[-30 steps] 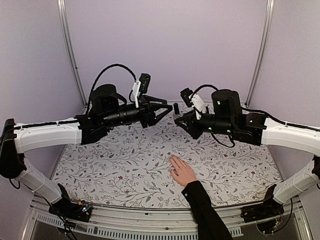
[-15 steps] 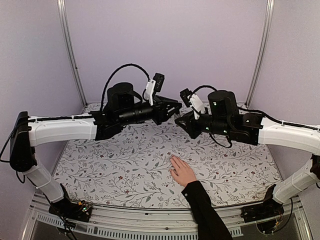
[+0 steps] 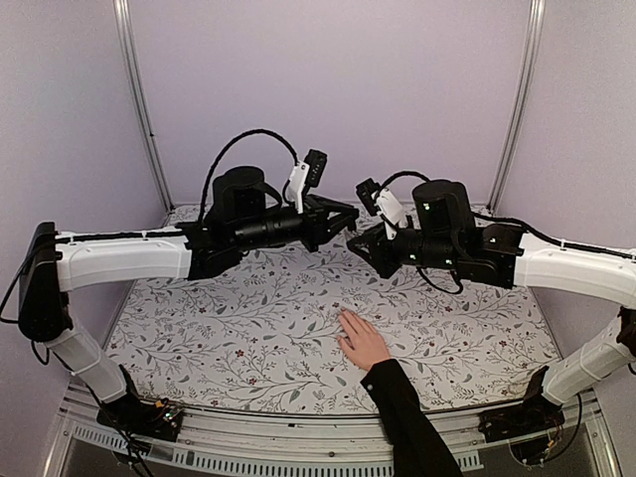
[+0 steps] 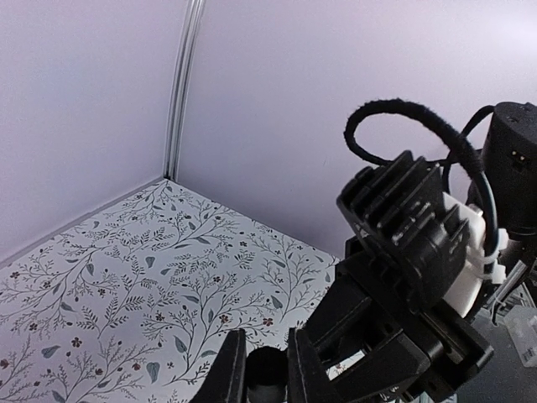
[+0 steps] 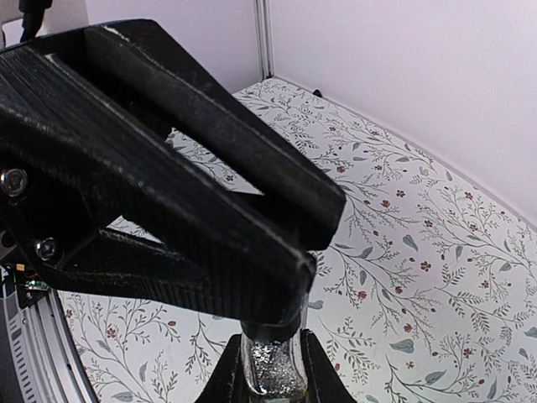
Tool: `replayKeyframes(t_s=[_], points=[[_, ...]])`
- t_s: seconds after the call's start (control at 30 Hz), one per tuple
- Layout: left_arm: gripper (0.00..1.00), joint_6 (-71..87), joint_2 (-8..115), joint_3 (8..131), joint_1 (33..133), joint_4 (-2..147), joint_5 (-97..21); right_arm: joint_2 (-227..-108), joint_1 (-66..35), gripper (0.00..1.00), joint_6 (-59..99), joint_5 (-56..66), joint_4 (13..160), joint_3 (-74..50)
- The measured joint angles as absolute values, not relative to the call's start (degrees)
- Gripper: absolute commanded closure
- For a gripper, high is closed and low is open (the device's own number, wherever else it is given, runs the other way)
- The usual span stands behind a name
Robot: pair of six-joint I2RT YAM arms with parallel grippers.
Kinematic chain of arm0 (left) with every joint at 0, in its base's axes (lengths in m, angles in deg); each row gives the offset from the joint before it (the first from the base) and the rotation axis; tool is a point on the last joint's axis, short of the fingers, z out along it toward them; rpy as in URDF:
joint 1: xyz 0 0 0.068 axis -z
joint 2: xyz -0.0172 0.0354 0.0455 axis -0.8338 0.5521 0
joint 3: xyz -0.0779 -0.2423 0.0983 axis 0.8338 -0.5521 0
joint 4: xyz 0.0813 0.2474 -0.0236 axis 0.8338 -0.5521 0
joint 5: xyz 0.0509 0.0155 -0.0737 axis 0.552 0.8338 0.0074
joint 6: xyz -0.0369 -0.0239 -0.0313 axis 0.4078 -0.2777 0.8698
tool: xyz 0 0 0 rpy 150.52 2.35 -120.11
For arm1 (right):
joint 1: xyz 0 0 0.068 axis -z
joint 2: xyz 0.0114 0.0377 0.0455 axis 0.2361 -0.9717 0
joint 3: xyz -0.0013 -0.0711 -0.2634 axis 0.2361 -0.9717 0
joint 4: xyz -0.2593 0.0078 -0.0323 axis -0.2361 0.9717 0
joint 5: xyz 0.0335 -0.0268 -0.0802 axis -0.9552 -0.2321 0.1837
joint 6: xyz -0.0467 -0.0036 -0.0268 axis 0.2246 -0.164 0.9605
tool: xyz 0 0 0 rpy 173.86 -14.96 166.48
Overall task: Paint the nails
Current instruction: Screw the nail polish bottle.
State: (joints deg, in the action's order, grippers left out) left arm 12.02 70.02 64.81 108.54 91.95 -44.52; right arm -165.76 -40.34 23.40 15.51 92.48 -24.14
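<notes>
A light-skinned hand (image 3: 363, 343) in a black sleeve (image 3: 402, 412) lies flat on the floral table, fingers pointing to the far left. Its nails (image 3: 344, 317) are too small to make out. Above the table's far middle the two grippers meet. My right gripper (image 3: 358, 241) (image 5: 271, 379) is shut on a small glass bottle (image 5: 273, 376) of glittery polish. My left gripper (image 3: 349, 218) (image 4: 267, 369) is shut on that bottle's black cap (image 4: 267, 376). In the right wrist view the left gripper's fingers (image 5: 168, 168) hide the cap.
The floral cloth (image 3: 238, 318) covers the table. Lilac walls with metal posts (image 3: 139, 99) close it in at the back and sides. Both arms span the air above the far half, and the right arm's body (image 4: 419, 277) fills the left wrist view's right side.
My left arm has swung right to the bottle, and its jaws have closed from open onto the cap. The right gripper and the hand have stayed put.
</notes>
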Motion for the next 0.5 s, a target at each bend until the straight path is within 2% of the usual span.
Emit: replayKeyframes(t_s=[0.5], points=[[1.0, 7.7, 64.2, 61.6, 108.2, 95.1, -60.9, -160.2, -40.2, 1.0, 29.1, -3.4, 94.2, -24.2]])
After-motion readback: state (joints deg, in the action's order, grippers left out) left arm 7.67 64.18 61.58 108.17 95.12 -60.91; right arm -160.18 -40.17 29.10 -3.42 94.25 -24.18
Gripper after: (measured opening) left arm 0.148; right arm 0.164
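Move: The left hand already pinches the black cap of the nail polish bottle; the bottle it screws onto sits about 5 cm straight below that hand, held in the right fingers. From the right hand the cap is some 5 cm straight above. The person's hand lies flat on the table, roughly 10 cm back of the left hand, 2 cm to its right and 30 cm below. Both hands draw back about 6 cm, rising; left twists cap clockwise, right bottle counter-clockwise, each nearly 20 degrees. ##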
